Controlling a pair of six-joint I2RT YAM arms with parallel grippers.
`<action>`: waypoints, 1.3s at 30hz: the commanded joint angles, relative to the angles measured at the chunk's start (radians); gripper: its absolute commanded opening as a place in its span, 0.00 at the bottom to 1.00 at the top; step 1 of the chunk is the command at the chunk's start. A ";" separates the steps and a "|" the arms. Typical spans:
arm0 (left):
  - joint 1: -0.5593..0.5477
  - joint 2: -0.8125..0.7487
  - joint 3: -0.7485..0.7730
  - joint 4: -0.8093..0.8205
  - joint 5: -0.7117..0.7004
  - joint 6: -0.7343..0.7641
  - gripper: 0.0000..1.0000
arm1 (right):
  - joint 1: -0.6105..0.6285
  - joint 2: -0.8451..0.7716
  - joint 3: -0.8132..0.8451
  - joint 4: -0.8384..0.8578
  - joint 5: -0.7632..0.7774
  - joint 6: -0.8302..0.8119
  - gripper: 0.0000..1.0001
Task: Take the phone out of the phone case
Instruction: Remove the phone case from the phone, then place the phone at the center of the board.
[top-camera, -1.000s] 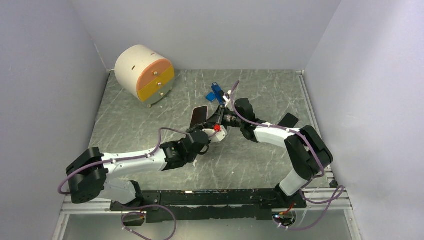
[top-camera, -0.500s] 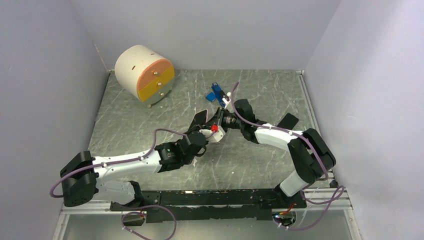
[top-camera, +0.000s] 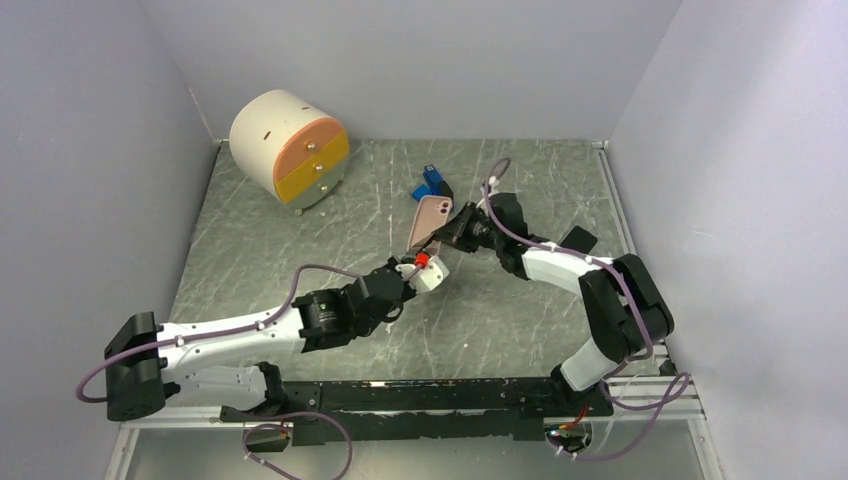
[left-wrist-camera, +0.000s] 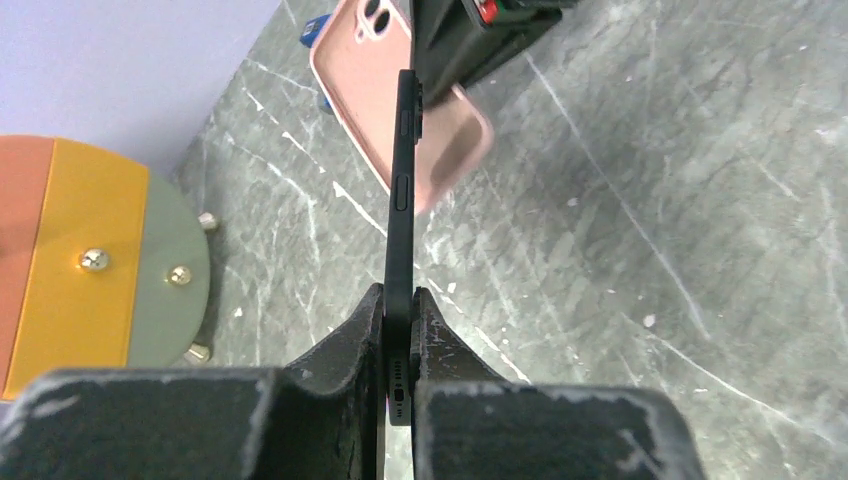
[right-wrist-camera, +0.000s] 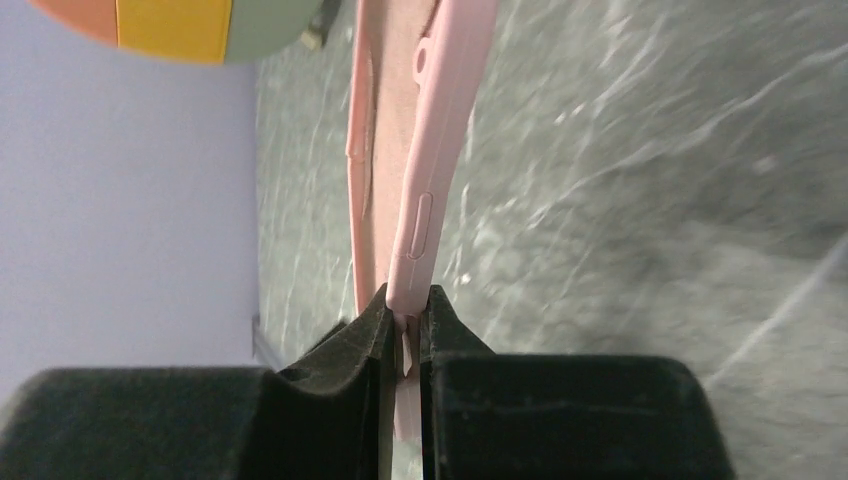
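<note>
The dark phone (left-wrist-camera: 403, 190) shows edge-on in the left wrist view. My left gripper (left-wrist-camera: 400, 325) is shut on its bottom end, where the port is. Behind the phone's far end hangs the pink phone case (left-wrist-camera: 440, 120), its camera cutout upward. From above, the case (top-camera: 430, 222) stands tilted above the table with its open inside to the camera, and my right gripper (top-camera: 456, 232) holds its right edge. In the right wrist view that gripper (right-wrist-camera: 405, 320) is shut on the thin pink case (right-wrist-camera: 430, 150), which looks hollow. My left gripper (top-camera: 410, 266) sits just below the case.
A round drawer unit (top-camera: 290, 150) with orange and yellow fronts stands at the back left. A blue object (top-camera: 432, 184) lies behind the case, and a small black object (top-camera: 577, 240) lies to the right. Walls close in the left, back and right sides.
My left gripper has closed on the phone and has risen a little. My right gripper has swung the case up and to the right, showing its empty pink inside to the camera.
</note>
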 joint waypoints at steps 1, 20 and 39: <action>-0.008 -0.033 0.049 0.010 -0.012 -0.050 0.02 | -0.051 -0.014 -0.008 0.066 0.078 -0.042 0.00; 0.377 0.262 0.054 0.198 -0.027 0.155 0.03 | -0.122 -0.286 -0.188 0.023 0.056 -0.180 0.00; 0.472 0.577 0.063 0.387 -0.062 0.368 0.09 | -0.125 -0.261 -0.208 0.085 -0.031 -0.187 0.00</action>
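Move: From my left hand, which already holds the bare phone, the clear tabletop for the phone is about 17 cm ahead, 11 cm left and 19 cm below. The drawer box is some 33 cm ahead, 32 cm left and 10 cm lower; the empty pink case is about 12 cm ahead, 5 cm right and 7 cm lower. From my right hand, holding that case, clear table is 7 cm right, 2 cm back and 12 cm below, and the blue tool is roughly 22 cm ahead, 2 cm left and 11 cm below. I part my hands: my left sweeps the phone forward and left, then on forward and down towards the clear table beside the drawer box, about 16 cm forward, 10 cm left and 11 cm down, its left side rolling up and the wrist turning counter-clockwise some 20 degrees each. My right keeps its pinch on the case and draws it some 7 cm right, edging forward then back, its fingers tipping up slightly. ##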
